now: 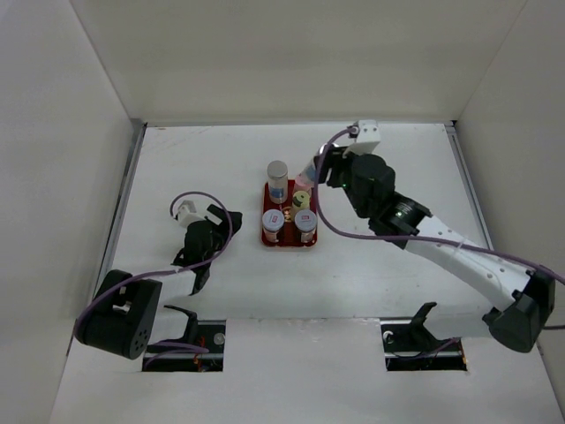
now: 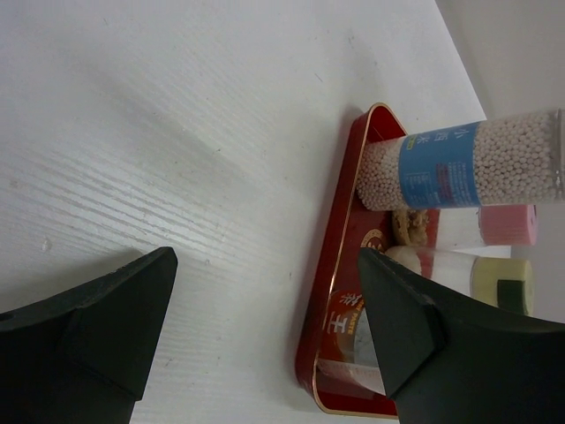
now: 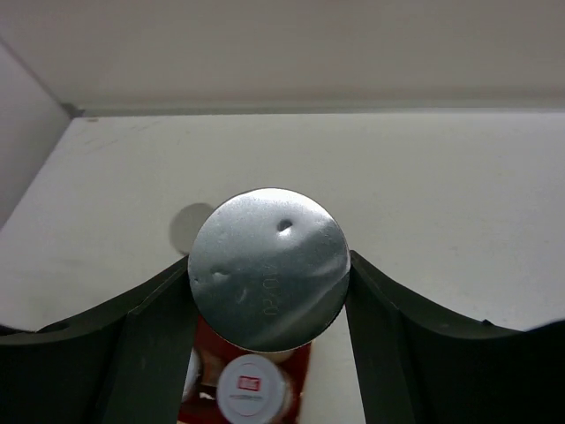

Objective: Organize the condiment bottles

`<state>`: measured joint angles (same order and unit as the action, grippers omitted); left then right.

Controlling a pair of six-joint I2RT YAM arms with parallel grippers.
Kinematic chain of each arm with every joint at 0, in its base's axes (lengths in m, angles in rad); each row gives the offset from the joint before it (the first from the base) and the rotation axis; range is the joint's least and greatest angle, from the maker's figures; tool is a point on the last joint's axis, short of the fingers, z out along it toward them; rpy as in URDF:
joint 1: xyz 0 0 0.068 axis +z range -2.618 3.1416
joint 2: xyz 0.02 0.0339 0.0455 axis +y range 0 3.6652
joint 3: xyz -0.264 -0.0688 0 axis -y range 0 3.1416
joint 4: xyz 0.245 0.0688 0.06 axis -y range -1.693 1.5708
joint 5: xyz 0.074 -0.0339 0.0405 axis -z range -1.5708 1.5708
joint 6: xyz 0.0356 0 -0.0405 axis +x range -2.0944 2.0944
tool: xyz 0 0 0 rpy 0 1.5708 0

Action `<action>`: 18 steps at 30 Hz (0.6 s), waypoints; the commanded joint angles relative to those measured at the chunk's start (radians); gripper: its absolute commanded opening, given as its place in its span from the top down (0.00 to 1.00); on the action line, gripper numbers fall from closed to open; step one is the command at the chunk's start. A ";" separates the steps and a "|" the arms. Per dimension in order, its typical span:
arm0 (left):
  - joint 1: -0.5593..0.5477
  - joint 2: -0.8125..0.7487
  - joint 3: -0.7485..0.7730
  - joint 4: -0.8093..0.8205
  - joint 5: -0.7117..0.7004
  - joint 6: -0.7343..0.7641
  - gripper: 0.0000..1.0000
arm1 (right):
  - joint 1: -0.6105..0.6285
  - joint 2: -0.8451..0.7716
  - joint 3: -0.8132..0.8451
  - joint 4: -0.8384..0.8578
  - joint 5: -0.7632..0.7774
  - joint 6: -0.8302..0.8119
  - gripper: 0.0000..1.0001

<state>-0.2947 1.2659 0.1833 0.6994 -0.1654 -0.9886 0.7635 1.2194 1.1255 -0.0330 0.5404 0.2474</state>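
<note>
A flat red tray (image 1: 265, 237) lies mid-table with condiment bottles standing in it. At its back left is a tall grey-capped bottle (image 1: 278, 176) with a blue label (image 2: 439, 165). Two silver-lidded jars (image 1: 274, 220) (image 1: 305, 219) stand in front. A yellow-green-capped shaker (image 1: 300, 201) and a pink-capped bottle (image 2: 508, 225) are behind them. My right gripper (image 1: 316, 172) is over the tray's back right corner, shut on a second grey-capped bottle (image 3: 267, 269), with both fingers touching its cap. My left gripper (image 2: 265, 300) rests low on the table left of the tray, open and empty.
White walls enclose the table on the left, back and right. Two rectangular cut-outs (image 1: 185, 340) (image 1: 424, 346) sit at the near edge by the arm bases. The right arm (image 1: 459, 252) stretches diagonally across the right half.
</note>
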 commanded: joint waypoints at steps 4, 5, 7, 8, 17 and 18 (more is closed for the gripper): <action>0.013 -0.022 0.012 0.049 -0.003 0.001 0.17 | 0.124 0.202 0.212 0.087 -0.040 -0.013 0.45; 0.015 -0.022 0.013 0.049 0.007 0.001 0.17 | 0.133 0.228 0.230 0.088 -0.042 -0.010 0.45; 0.018 -0.026 0.013 0.049 0.004 0.001 0.17 | 0.141 0.267 0.252 0.093 -0.042 -0.007 0.44; 0.019 -0.028 0.012 0.049 0.001 0.001 0.16 | 0.142 0.287 0.260 0.094 -0.045 -0.005 0.44; 0.010 -0.008 0.018 0.049 -0.019 -0.001 0.15 | 0.142 0.430 0.292 0.111 -0.046 -0.019 0.44; 0.012 -0.010 0.016 0.049 -0.013 -0.001 0.15 | 0.142 0.448 0.289 0.120 -0.042 -0.020 0.44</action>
<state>-0.2821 1.2530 0.1833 0.7033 -0.1730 -0.9886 0.9047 1.6592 1.3396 -0.0376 0.4885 0.2382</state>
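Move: The right hand, still holding the pearl-filled bottle high up, has the tray's empty left-middle spot about 13 cm to its left, 3 cm ahead and 29 cm below. From the hand, the silver-lidded bottle stands 8 cm ahead and 13 cm left, the yellow-capped one 2 cm ahead and 6 cm left, and the left white-lidded jar 4 cm back and 15 cm left. From the left hand, the spot is some 14 cm right and 4 cm ahead. The right hand swings the gripped bottle about 13 cm left over the tray, then sinks some 9 cm. ##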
